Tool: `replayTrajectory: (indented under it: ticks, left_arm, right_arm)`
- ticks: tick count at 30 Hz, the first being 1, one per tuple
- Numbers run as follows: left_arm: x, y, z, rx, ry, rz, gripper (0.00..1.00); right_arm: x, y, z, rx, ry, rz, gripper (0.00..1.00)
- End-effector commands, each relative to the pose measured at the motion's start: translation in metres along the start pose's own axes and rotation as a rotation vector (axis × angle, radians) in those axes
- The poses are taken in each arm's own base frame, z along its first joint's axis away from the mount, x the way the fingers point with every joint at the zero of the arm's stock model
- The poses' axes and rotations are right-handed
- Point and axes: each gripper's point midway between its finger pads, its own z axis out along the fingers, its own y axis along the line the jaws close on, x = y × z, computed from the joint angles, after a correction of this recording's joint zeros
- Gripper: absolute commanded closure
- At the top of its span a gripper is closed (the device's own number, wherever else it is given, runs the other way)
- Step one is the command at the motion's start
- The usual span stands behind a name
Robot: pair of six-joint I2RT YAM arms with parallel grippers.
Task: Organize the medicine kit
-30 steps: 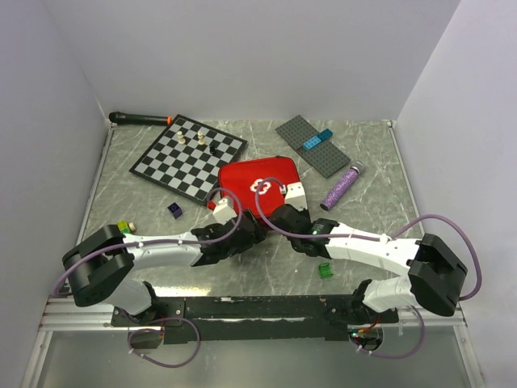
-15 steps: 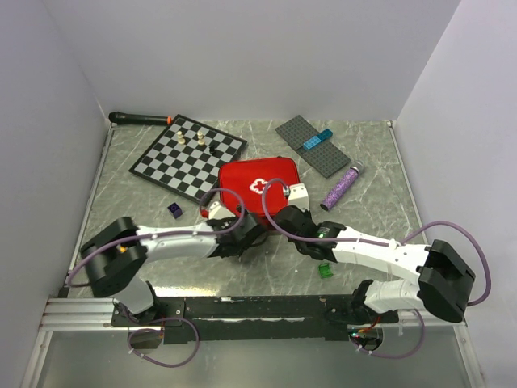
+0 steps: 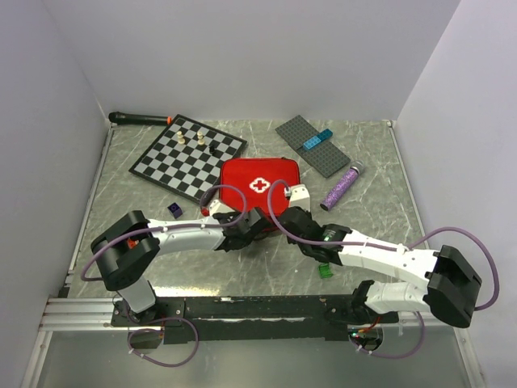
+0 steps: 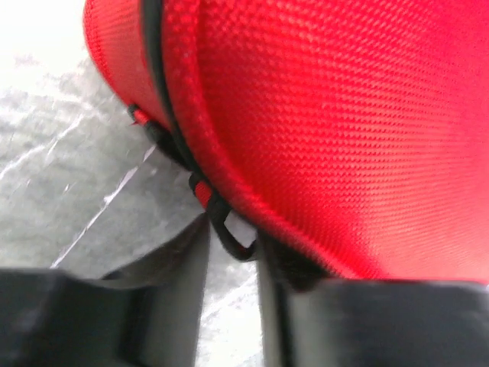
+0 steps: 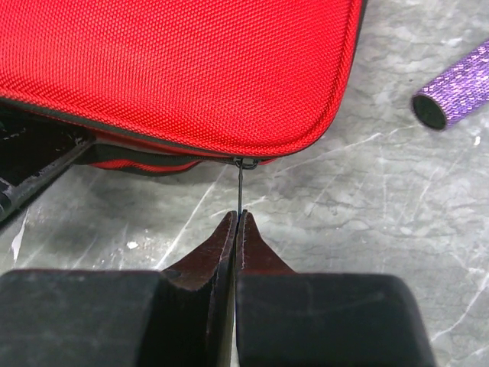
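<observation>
The medicine kit is a red zip case with a white cross, lying closed at the table's middle. It fills the left wrist view, where a black zip pull loop hangs off its seam. My left gripper is at the kit's near left edge, its jaws narrowly apart with that loop between the tips. At the kit's near edge, my right gripper is shut on a thin metal zip pull under the red lid. In the top view both grippers meet there, left and right.
A chessboard with a few pieces lies at the back left, with a black marker behind it. A grey baseplate and a purple glitter tube lie to the right. A small purple cube and a green block lie nearby.
My left arm has swung in to the kit's near left edge and its jaws have narrowed around the zip pull loop. The right gripper stays shut at the near edge.
</observation>
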Motion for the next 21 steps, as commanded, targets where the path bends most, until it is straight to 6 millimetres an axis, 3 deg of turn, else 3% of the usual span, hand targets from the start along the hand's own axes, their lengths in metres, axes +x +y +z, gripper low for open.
replayTrajectory:
  ticks: [1,6,10,14,21]
  left_arm:
    - [-0.026,0.051,0.011,-0.13,-0.068,0.158,0.75]
    - [-0.029,0.071,0.02,-0.137,-0.046,0.405,0.99]
    - [-0.031,0.095,0.026,-0.17,-0.032,0.557,0.99]
    - [-0.033,0.105,0.026,-0.155,-0.017,0.653,0.99]
    - [-0.039,0.089,0.012,-0.021,-0.011,0.736,0.99]
  right_arm:
    - [-0.009,0.009,-0.007,-0.063,-0.043,0.015,1.0]
    - [-0.001,0.013,-0.012,-0.109,-0.022,-0.014,1.0]
    - [0.01,0.002,-0.015,-0.091,-0.007,-0.032,1.0]
    - [0.024,-0.01,-0.014,-0.062,0.019,-0.016,1.0]
    - [0.038,-0.048,0.001,0.036,0.098,0.197,1.0]
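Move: The kit's black-and-red near-side strap loop lies right at the left hand's half-open fingers, about 1 cm ahead, 1 cm left and 1 cm lower; the kit's middle is some 10 cm ahead and 2 cm right of that hand, the chessboard roughly 19 cm ahead and 16 cm left. From the right hand, the zipper slider is about 3 cm straight ahead, the kit's near right corner 5 cm ahead and 4 cm right, the purple tube 12 cm ahead and 15 cm right. The strap loop at the kit's near side is pinched as the left fingers shut, that hand easing about 1.5 cm left and slightly down and turning some 20 degrees clockwise under the lid's edge. The zipper pull stays in the right hand's closed fingers, which draw it back about 2 cm, then swing right and down towards the near right corner. ##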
